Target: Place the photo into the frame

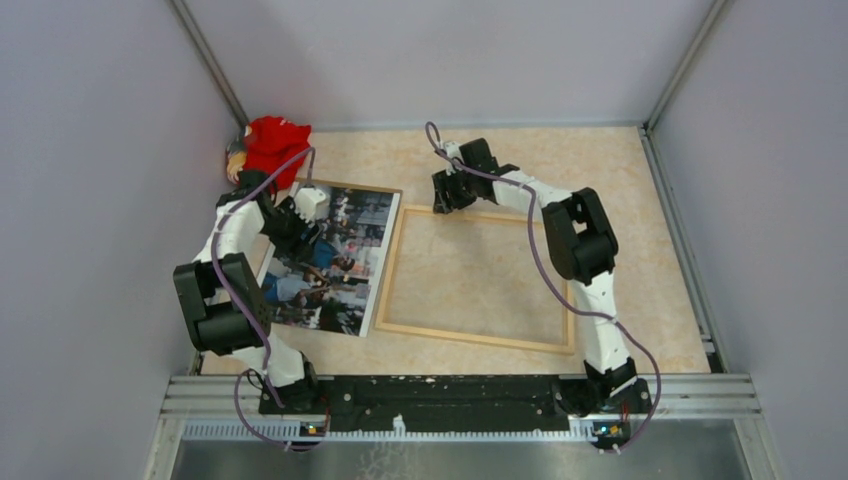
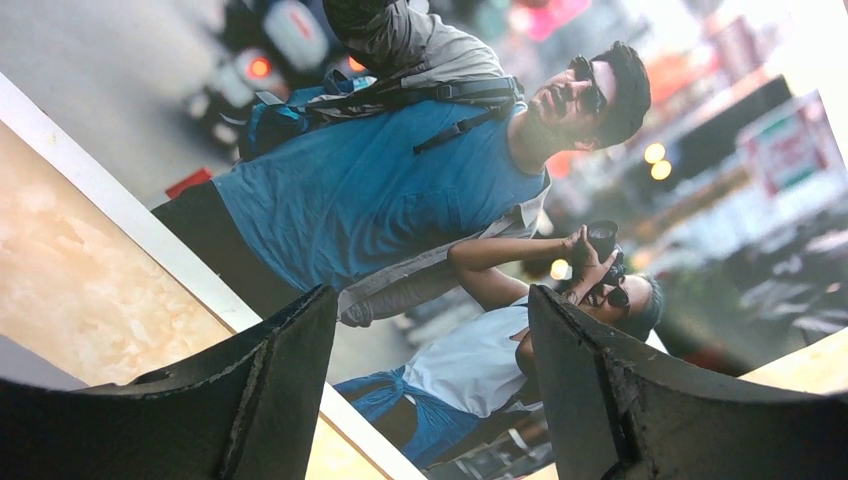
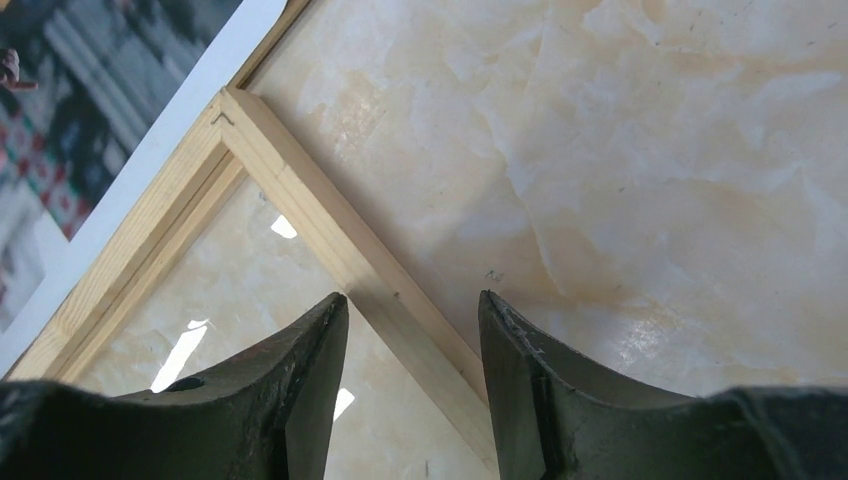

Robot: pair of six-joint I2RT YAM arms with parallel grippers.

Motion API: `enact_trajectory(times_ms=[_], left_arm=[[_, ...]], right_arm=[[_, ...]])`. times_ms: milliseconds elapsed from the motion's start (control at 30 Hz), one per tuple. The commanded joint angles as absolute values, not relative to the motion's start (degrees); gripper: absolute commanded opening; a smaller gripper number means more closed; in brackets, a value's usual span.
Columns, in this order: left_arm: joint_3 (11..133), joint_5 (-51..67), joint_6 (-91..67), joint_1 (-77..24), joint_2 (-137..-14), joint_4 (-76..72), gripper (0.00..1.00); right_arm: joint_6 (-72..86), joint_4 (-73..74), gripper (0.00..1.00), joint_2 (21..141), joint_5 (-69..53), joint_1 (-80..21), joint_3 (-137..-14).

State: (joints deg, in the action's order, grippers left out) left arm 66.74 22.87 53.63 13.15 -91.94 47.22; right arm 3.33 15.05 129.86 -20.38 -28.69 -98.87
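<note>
The photo [image 1: 335,262], a glossy street scene with a white border, lies face up at the left of the table. My left gripper [image 1: 303,215] hovers over its upper left part. In the left wrist view the photo [image 2: 380,190] fills the picture, and the left gripper [image 2: 430,300] is open with nothing between its fingers. The frame [image 1: 390,275], thin light wood around a clear pane, lies just right of the photo. My right gripper [image 1: 452,192] is at its far rail near the far-left corner. It [image 3: 412,297] is open and straddles the frame's rail [image 3: 300,195] without gripping it.
A brown backing board [image 1: 352,186] shows as a thin edge under the photo's far side. A red cloth object [image 1: 276,141] sits in the back left corner. Grey walls close in the marbled tabletop [image 1: 560,160] on three sides.
</note>
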Motion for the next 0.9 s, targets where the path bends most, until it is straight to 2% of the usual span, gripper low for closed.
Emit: enact_trajectory(times_ms=[0, 267, 667, 867], left_arm=[[69.1, 22.7, 52.8, 13.3, -91.6, 47.9, 0.77], [68.0, 21.8, 52.7, 13.3, -91.9, 47.0, 0.77], [66.8, 21.4, 52.7, 13.4, -91.5, 46.1, 0.77], [66.0, 22.0, 52.7, 13.4, -91.3, 46.2, 0.77]], right_arm=[[0.3, 15.2, 0.52, 125.0, -21.8, -28.5, -97.8], [-2.4, 15.9, 0.47, 124.3, -20.4, -28.3, -96.5], [2.5, 12.0, 0.15, 122.9, -14.8, -26.1, -93.3], [3.4, 7.4, 0.14, 117.5, -9.5, -22.6, -86.5]])
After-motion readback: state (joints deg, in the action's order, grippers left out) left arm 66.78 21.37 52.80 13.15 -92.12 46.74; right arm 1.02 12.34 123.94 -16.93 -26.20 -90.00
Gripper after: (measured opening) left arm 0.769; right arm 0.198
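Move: The right hand, fingers half open and already straddling it, has the frame's far bar right between its pads, about 1 cm below. The frame's far left corner lies some 10 cm to the hand's left and 1 cm farther out, the frame's middle about 17 cm back and 9 cm right, and the photo's middle roughly 27 cm left and 12 cm back. From the left hand, that stretch of bar lies about 12 cm ahead, 32 cm right and 5 cm lower. The right hand eases back under a centimetre and drifts right, then shuts its fingers across the frame's far bar until they pinch it, staying at table height with the wrist hardly turning. Once closed, it speeds up to the right, away from the photo, still gripping the bar, for about 4 cm of rightward travel in all. ##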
